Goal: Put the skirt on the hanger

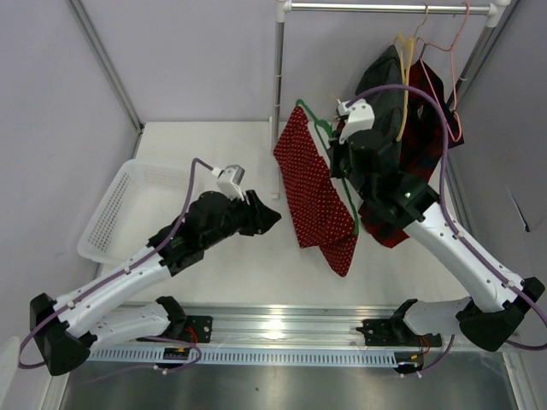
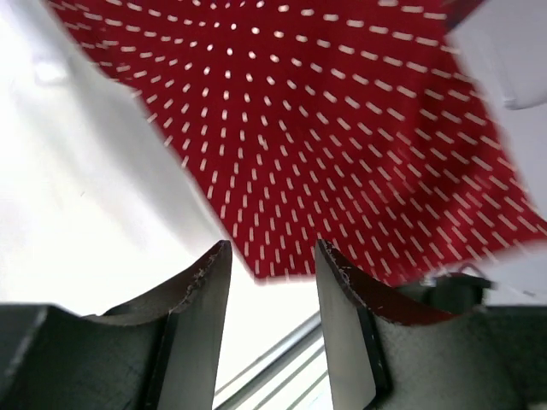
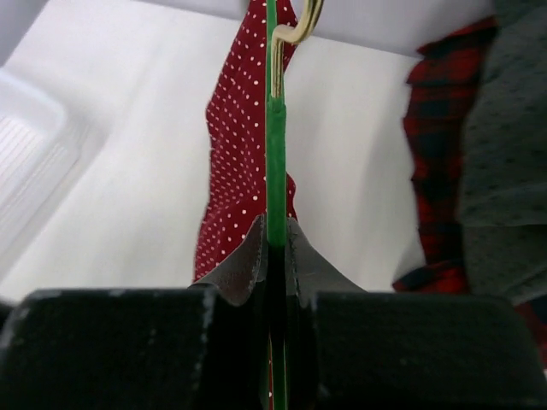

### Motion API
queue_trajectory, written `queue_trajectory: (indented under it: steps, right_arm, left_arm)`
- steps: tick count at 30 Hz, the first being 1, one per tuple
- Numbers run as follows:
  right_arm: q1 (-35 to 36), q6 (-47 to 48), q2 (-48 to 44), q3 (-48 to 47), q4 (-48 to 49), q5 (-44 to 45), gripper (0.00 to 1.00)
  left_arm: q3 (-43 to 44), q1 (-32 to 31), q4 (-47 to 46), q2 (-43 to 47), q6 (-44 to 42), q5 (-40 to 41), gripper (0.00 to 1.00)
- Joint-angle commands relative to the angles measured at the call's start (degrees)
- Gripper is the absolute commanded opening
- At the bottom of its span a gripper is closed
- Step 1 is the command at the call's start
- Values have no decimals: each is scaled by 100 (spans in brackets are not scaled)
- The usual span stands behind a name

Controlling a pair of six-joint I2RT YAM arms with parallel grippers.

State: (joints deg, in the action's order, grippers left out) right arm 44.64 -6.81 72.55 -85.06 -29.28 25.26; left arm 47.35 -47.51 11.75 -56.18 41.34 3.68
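The red polka-dot skirt [image 1: 314,192] drapes from the thin green hanger [image 1: 318,121], held up above the table. My right gripper [image 1: 338,161] is shut on the hanger's green wire [image 3: 275,154], which runs straight up between its fingers [image 3: 275,232]; the skirt [image 3: 238,171] hangs just behind on the left. My left gripper [image 1: 272,219] sits just left of the skirt's lower part. It is open, with nothing between its fingers [image 2: 272,256], and the skirt's lower corner [image 2: 325,128] is close in front of them, apart from both pads.
A white basket [image 1: 128,209] lies at the table's left. On the rail [image 1: 385,8] at the back right hang a dark grey garment [image 1: 385,81] on a yellow hanger [image 1: 402,85] and a red-and-black plaid garment [image 1: 429,111] on a pink hanger [image 1: 455,81]. The rack post [image 1: 278,73] stands behind the skirt.
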Motion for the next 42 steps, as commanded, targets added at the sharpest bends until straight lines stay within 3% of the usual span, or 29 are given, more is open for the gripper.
queue_trajectory:
  steps: [1,16,29,42]
  right_arm:
    - [-455,118,-31,-713,-130,-415,0]
    - [-2248,83,1462,-2698,624,-1180,0]
    - [-2548,-110,3361,-5598,432,-672,0]
    - [-2636,-216,4197,-5873,467,-689,0]
  left_arm:
    - [538,-22,485,362,-302,-306,49]
    - [943,-22,1013,731,-513,-808,46]
    - [802,-13,1066,916,-557,-948,46]
    - [811,-13,1207,1057,-566,-896,45]
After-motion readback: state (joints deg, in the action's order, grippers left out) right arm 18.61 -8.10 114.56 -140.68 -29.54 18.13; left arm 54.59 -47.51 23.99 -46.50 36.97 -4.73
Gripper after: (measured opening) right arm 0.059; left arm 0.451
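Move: Ahead of the right hand, which already grips the green hanger with the skirt, the free spot on the rack's rail lies about 25 cm out, 8 cm to the right and 18 cm up. The yellow hanger hangs some 20 cm ahead, 20 cm right and 3 cm up; the grey garment is 18 cm ahead, 16 cm right and 8 cm down. From the left hand the rail spot is roughly 35 cm ahead, 24 cm right and 30 cm up. Carrying the gripped hanger and skirt out to the rail, the right hand sweeps right and forward, then mainly forward, some 23 cm in all, rising about 13 cm before sinking the last 4 cm while still going forward. The wrist swings about 20 degrees clockwise and tips up slightly. The empty left hand lifts about 6 cm and backs off 5, fingers staying half open. ##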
